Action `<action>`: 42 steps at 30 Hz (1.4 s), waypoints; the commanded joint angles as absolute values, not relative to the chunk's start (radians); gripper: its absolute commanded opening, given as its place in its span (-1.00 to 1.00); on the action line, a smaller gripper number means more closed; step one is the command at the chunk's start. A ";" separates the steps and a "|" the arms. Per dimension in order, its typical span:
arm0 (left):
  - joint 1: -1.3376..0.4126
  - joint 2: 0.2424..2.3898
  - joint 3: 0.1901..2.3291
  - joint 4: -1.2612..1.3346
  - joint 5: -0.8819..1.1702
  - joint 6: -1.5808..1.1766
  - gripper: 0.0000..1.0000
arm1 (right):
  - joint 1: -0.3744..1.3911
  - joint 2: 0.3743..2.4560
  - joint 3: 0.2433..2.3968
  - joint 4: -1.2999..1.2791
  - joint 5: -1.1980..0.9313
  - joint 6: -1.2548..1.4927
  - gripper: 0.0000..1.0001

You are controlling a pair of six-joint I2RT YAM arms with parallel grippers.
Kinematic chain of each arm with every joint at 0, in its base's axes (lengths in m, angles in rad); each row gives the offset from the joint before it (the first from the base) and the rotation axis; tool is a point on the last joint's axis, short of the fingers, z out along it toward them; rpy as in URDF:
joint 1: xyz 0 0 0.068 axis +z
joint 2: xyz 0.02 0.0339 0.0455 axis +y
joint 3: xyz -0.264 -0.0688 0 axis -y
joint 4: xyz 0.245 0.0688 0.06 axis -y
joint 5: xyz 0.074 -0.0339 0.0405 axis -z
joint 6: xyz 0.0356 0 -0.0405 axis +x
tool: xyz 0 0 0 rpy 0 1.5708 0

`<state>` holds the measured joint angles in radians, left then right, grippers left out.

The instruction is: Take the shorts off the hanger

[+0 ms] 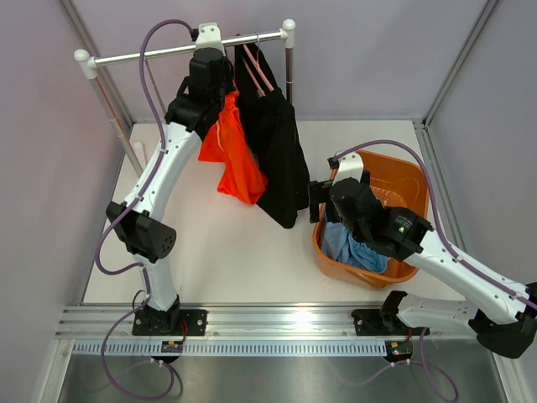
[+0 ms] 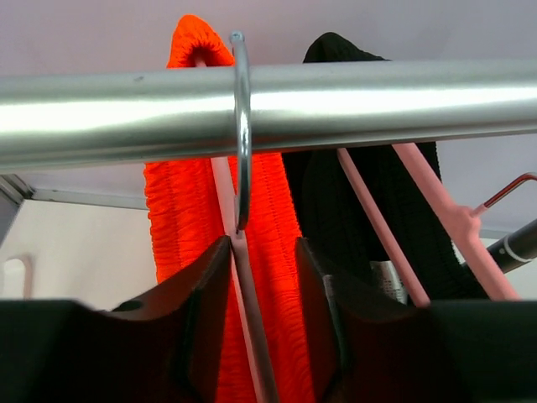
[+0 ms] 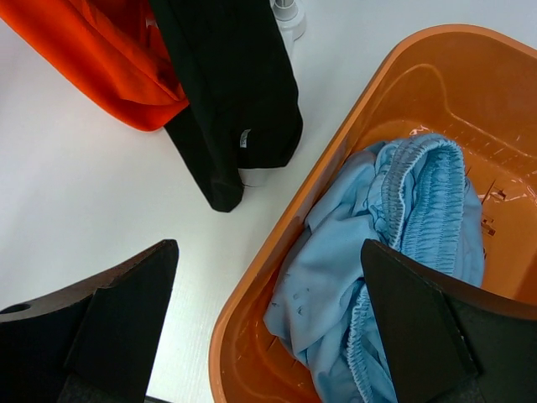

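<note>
The orange shorts (image 1: 235, 159) and the black shorts (image 1: 278, 147) hang on hangers from the silver rail (image 1: 159, 53). My left gripper (image 1: 210, 67) is up at the rail. In the left wrist view it (image 2: 262, 285) is partly open and closing, with its fingers on either side of the orange shorts' waistband (image 2: 180, 210) and the hanger's stem below the metal hook (image 2: 242, 126). The black shorts (image 2: 336, 201) hang on a pink hanger (image 2: 436, 201) to the right. The light blue shorts (image 3: 403, 218) lie in the orange basin (image 3: 336, 159). My right gripper (image 3: 268, 277) is open and empty above the basin's left rim (image 1: 319, 201).
The rack's slanted left post (image 1: 109, 109) and right post (image 1: 290, 67) stand at the back. A white rack foot (image 3: 287, 15) sits behind the black shorts' hem (image 3: 226, 101). A red hanger tip (image 2: 512, 186) shows at the far right. Frame walls enclose the table.
</note>
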<state>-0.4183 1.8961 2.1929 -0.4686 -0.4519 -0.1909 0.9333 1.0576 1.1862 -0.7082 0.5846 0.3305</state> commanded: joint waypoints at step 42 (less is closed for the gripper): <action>-0.488 1.435 1.963 -0.802 -0.275 -0.123 -1.00 | 0.922 1.198 1.334 -0.577 0.561 0.291 0.99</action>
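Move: The orange shorts' hanger neck is already between the left hand's half-open fingers, about 1 cm left of the hand point and level with it. The rail is some 5 cm straight above. The shorts hang directly beneath, their middle roughly 17 cm down. The black shorts are about 8 cm to the left hand's right, and the empty hanger some 13 cm to its left, both level fore and aft. From the right hand, the neck is about 28 cm ahead, 22 cm left and 13 cm higher. The orange shorts' hanger is pinched at its neck as the left fingers shut, then unhooked: the left hand draws back, rising about 6 cm on the way and then sinking again, to end some 14 cm nearer the base, clear of the rail and turned slightly clockwise with its fingers tipped a little down. Late on, the open right hand eases about 4 cm left, forward and up towards the orange shorts. ##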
